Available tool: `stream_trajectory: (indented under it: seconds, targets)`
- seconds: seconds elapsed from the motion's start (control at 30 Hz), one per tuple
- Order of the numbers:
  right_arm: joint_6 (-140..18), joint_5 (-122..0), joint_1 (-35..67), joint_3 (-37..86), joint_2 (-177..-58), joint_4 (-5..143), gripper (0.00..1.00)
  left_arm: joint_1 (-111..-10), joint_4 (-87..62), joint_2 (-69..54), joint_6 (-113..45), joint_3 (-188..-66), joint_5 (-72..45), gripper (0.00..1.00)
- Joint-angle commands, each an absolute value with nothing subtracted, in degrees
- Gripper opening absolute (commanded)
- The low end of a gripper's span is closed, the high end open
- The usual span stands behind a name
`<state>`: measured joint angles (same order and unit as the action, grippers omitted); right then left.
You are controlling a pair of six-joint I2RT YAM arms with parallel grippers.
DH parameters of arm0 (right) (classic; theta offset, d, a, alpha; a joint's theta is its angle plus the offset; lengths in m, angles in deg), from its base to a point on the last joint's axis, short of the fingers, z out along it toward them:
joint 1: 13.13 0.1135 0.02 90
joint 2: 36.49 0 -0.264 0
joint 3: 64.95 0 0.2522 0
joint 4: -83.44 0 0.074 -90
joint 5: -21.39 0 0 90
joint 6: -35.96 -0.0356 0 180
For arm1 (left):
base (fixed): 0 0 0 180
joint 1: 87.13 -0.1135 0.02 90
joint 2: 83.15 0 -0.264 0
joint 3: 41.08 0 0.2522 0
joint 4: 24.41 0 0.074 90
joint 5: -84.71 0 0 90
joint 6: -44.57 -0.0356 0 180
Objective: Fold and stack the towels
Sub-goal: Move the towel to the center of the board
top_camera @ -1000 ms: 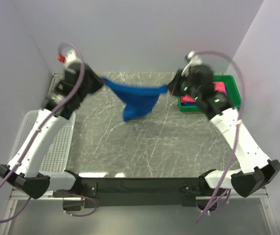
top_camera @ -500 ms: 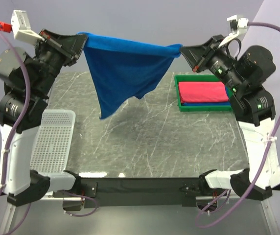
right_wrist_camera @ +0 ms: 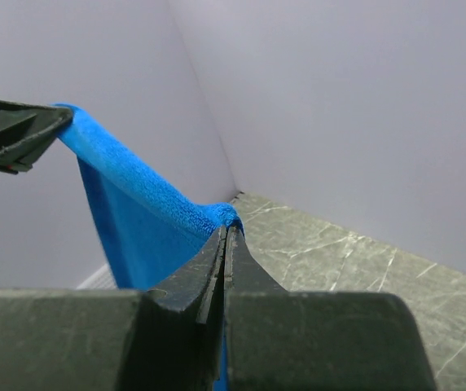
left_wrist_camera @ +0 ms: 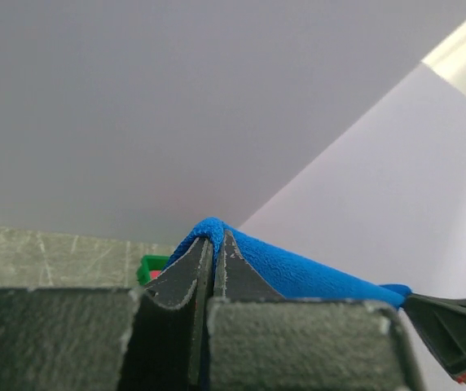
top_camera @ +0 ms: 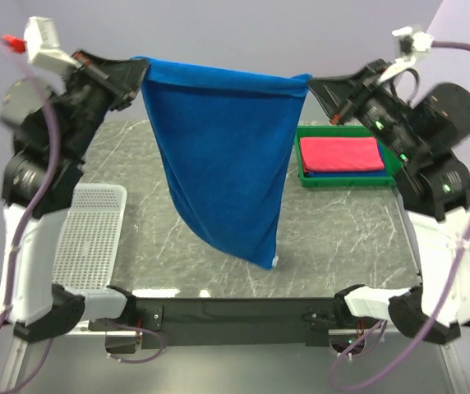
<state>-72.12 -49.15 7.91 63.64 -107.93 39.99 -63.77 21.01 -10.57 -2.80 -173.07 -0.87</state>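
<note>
A royal blue towel hangs stretched in the air between both arms, high above the table. My left gripper is shut on its left top corner. My right gripper is shut on the right top corner. The towel's lower edge dangles to a point near the table's front. A folded pink-red towel lies on a folded blue towel in the green tray at the right.
A white lattice basket sits at the table's left edge, beside the left arm. The grey marble tabletop runs under the hanging towel. Pale walls close the back and sides.
Both arms rose from low over the table and spread apart, lifting the blue towel. It has gone from a bunched sag to a wide hanging sheet.
</note>
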Motion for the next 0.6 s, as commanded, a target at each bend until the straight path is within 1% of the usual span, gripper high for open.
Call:
stream_trajectory:
  seconds: [0.0,0.07,0.17,0.27,0.3,0.4,0.47,0.57]
  targets:
    - [-70.39,-50.07,6.65,65.09,-114.0,41.98,0.0,-64.71,22.31,-3.99,-5.0,-174.72,3.32,0.0]
    - [-70.12,-49.2,5.95,65.36,-117.5,43.49,0.0,-66.46,21.79,-1.42,-4.57,-175.07,3.06,0.0]
    - [-69.86,-47.88,4.02,68.07,-123.21,45.86,0.0,-70.33,19.24,3.67,-2.72,-176.47,-0.36,0.0]
    - [-70.47,-46.56,1.91,73.87,-130.06,48.15,0.0,-73.93,18.01,10.7,-0.88,-182.61,-4.84,0.0]
    - [-70.82,-46.03,1.29,77.54,-131.75,48.76,0.0,-74.73,17.83,14.63,-0.44,-187.33,-6.68,0.0]
    - [-72.84,-43.66,-0.47,84.77,-137.64,51.83,0.0,-77.98,15.21,20.8,1.85,-194.99,-14.24,0.0]
    - [-74.33,-42.34,-1.43,87.49,-140.28,54.65,0.0,-79.56,12.13,21.44,3.26,-195.64,-18.47,0.0]
    - [-74.08,-39.17,-1.96,88.57,-139.34,57.99,0.0,-80.36,7.2,18.81,2.3,-193.45,-19.09,0.0]
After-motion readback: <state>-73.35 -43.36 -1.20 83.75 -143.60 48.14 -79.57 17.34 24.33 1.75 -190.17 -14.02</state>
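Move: The two hands hold the blue towel by its top corners, high over the board. The board's centre lies about 12 cm ahead of the left hand, 15 cm to its right and 50 cm below; from the right hand it is some 15 cm ahead, 13 cm left. The green tray stands roughly 31 cm ahead of the right hand and 26 cm to its right, the empty white basket about 29 cm left of the left hand and 4 cm back. Still pinching a top corner of the blue towel each, both shut grippers swing quickly forward together, some 23 cm, carrying the towel's top edge out over the board's middle. They sink as they go, the left about 11 cm and the right 8, with fingers tipping down 10 to 15 degrees, and slow sharply at the end as the sinking stops. ##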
